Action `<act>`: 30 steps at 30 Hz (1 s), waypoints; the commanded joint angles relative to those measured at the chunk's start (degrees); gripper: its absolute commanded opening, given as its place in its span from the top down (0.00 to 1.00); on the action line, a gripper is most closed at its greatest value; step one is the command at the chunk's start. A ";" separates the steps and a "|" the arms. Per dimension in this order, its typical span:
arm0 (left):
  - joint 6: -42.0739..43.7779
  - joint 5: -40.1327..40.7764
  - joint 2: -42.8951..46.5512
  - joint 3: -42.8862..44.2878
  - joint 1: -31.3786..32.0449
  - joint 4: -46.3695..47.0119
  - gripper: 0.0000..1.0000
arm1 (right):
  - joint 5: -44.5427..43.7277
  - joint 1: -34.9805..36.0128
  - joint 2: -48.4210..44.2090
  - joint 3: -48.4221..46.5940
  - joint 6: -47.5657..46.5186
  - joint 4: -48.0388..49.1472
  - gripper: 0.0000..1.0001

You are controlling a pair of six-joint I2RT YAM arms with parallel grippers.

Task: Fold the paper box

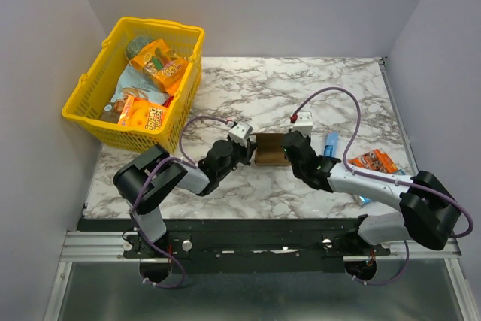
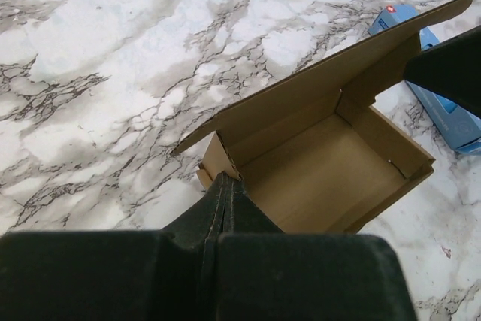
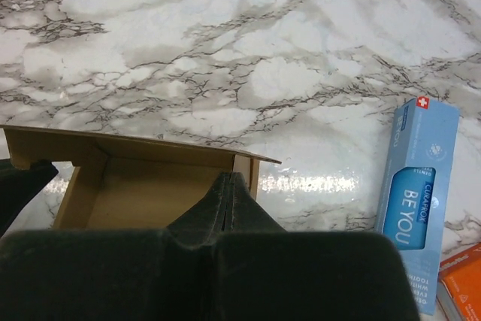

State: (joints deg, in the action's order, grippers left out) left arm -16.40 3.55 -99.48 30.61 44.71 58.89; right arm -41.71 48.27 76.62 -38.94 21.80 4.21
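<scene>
The paper box (image 1: 267,148) is plain brown cardboard, standing as an open shallow tray with its lid flap raised, mid-table between both arms. In the left wrist view the paper box (image 2: 323,163) lies just past my left gripper (image 2: 225,180), which is shut with its tip against the box's left side wall. In the right wrist view the paper box (image 3: 150,186) has my right gripper (image 3: 231,178) shut at its right side wall. No cardboard shows between either pair of fingers. From above, the left gripper (image 1: 248,152) and right gripper (image 1: 288,148) flank the box.
A yellow basket (image 1: 161,26) of snack packets stands at the back left. A slim blue packet (image 1: 331,143) (image 3: 417,201) lies just right of the box. An orange printed packet (image 1: 373,162) lies further right, near the table's edge.
</scene>
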 commanded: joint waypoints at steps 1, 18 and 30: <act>-1.70 -1.88 -0.54 -0.81 2.40 0.44 1.00 | 2.69 2.27 0.46 1.23 6.14 0.10 0.99; -2.67 -2.75 4.55 -6.87 3.81 -1.15 1.00 | -1.26 6.40 2.48 3.34 18.54 -12.91 0.99; -0.92 -8.04 36.27 -13.03 3.72 -24.77 0.50 | -3.29 6.57 3.54 2.55 20.74 -15.90 0.99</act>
State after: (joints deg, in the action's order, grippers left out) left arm -19.11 -3.01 -73.01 17.52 48.40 47.35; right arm -41.98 54.41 80.47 -36.77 40.56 -10.07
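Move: The paper box, lid standing up at its far side, sits between the two shut hands. Its tray's middle is about 6 cm right, 2 cm back and 5 cm below the left hand, and about 5 cm left, 2 cm back and 8 cm below the right. From the right hand the blue toothpaste box lies some 11 cm right and 1 cm back, the orange packet roughly 24 cm right and 4 cm back, both about 9 cm below. Both hands, shut tips still at the box's side flaps, draw back and sink, then come free. The left pulls back about 9 cm in all; after sinking some 2.5 cm it rises well clear, drifting left and opening about halfway. The right, kept shut, goes down about 7 cm and back about 5, tipping further downward, to just outside the tray's near right corner. ##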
